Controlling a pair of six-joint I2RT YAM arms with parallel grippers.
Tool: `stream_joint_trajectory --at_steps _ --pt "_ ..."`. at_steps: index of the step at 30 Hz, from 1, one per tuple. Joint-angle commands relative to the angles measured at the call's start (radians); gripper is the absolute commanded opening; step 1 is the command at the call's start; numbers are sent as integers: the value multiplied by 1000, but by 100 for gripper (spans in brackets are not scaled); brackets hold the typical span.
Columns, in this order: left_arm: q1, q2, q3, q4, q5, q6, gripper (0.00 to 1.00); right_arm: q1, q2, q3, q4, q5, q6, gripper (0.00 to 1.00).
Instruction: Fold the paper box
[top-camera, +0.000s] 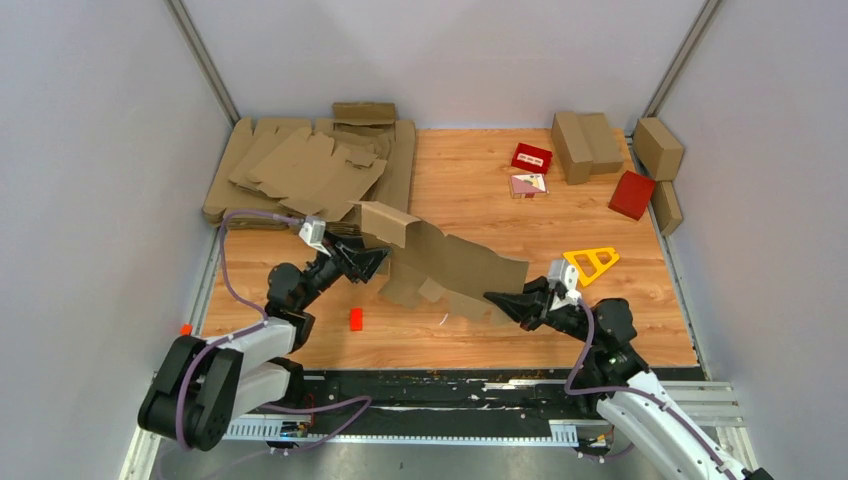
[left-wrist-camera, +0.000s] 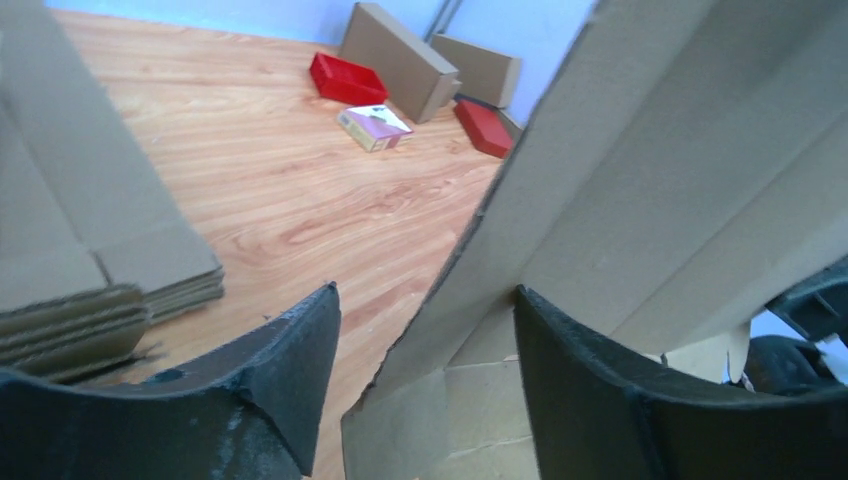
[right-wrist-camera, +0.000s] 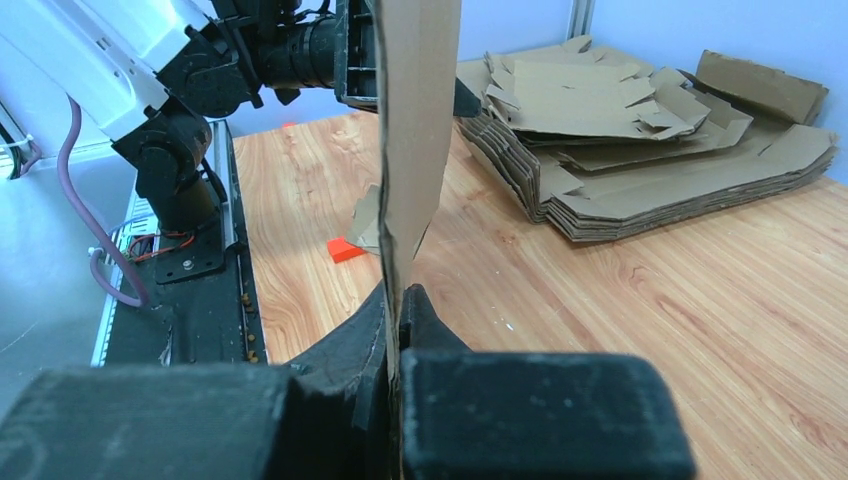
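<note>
The paper box (top-camera: 450, 262) is a flat brown cut-out sheet with flaps, held up off the table at its middle and tilted. My right gripper (top-camera: 492, 297) is shut on the sheet's right edge; in the right wrist view the cardboard (right-wrist-camera: 415, 120) rises edge-on from between the closed fingers of that gripper (right-wrist-camera: 398, 295). My left gripper (top-camera: 375, 262) is at the sheet's left end. In the left wrist view this gripper (left-wrist-camera: 425, 292) stands open with a corner of the sheet (left-wrist-camera: 640, 180) between its fingers, a gap showing on the left side.
A stack of flat cardboard sheets (top-camera: 310, 170) lies at the back left. Folded brown cartons (top-camera: 585, 145), red boxes (top-camera: 531, 157) (top-camera: 631, 194) and a small pink box (top-camera: 528, 184) sit at the back right. A yellow triangular frame (top-camera: 591, 263) and a small orange block (top-camera: 356, 318) lie nearby.
</note>
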Motion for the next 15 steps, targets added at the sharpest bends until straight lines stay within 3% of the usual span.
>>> stream_joint_trajectory --at_steps 1,3,5,15 --pt "4 69 -2 262 112 -66 64 4 -9 47 3 6 5 0" --pt "5 86 11 257 119 -72 49 4 1 54 -13 29 -2 0" --pt "4 99 23 232 124 -68 40 4 13 56 -17 46 -6 0" --pt "-70 86 53 -15 0 54 35 12 166 55 5 147 -4 0"
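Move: The left hand's half-open fingers are already at the box's left panel, its middle about 2 cm ahead, 2 cm to the right and roughly level. The flat cardboard stack lies some 17 cm ahead and 16 cm left of this hand, and the red block 14 cm back and 6 cm left, both about 15 cm below. From the right hand, shut on the box's right edge, that left panel is around 9 cm ahead and 18 cm left, near level. Rightward, roughly 2 cm, the left hand eases into the box's left panel, also drawing back slightly and turning a little clockwise, while its fingers close to about half their starting gap around the panel. The right hand keeps its shut grip on the right edge, stays briefly, then carries it forward and down by about 3 cm in all, tipping its fingers slightly. ##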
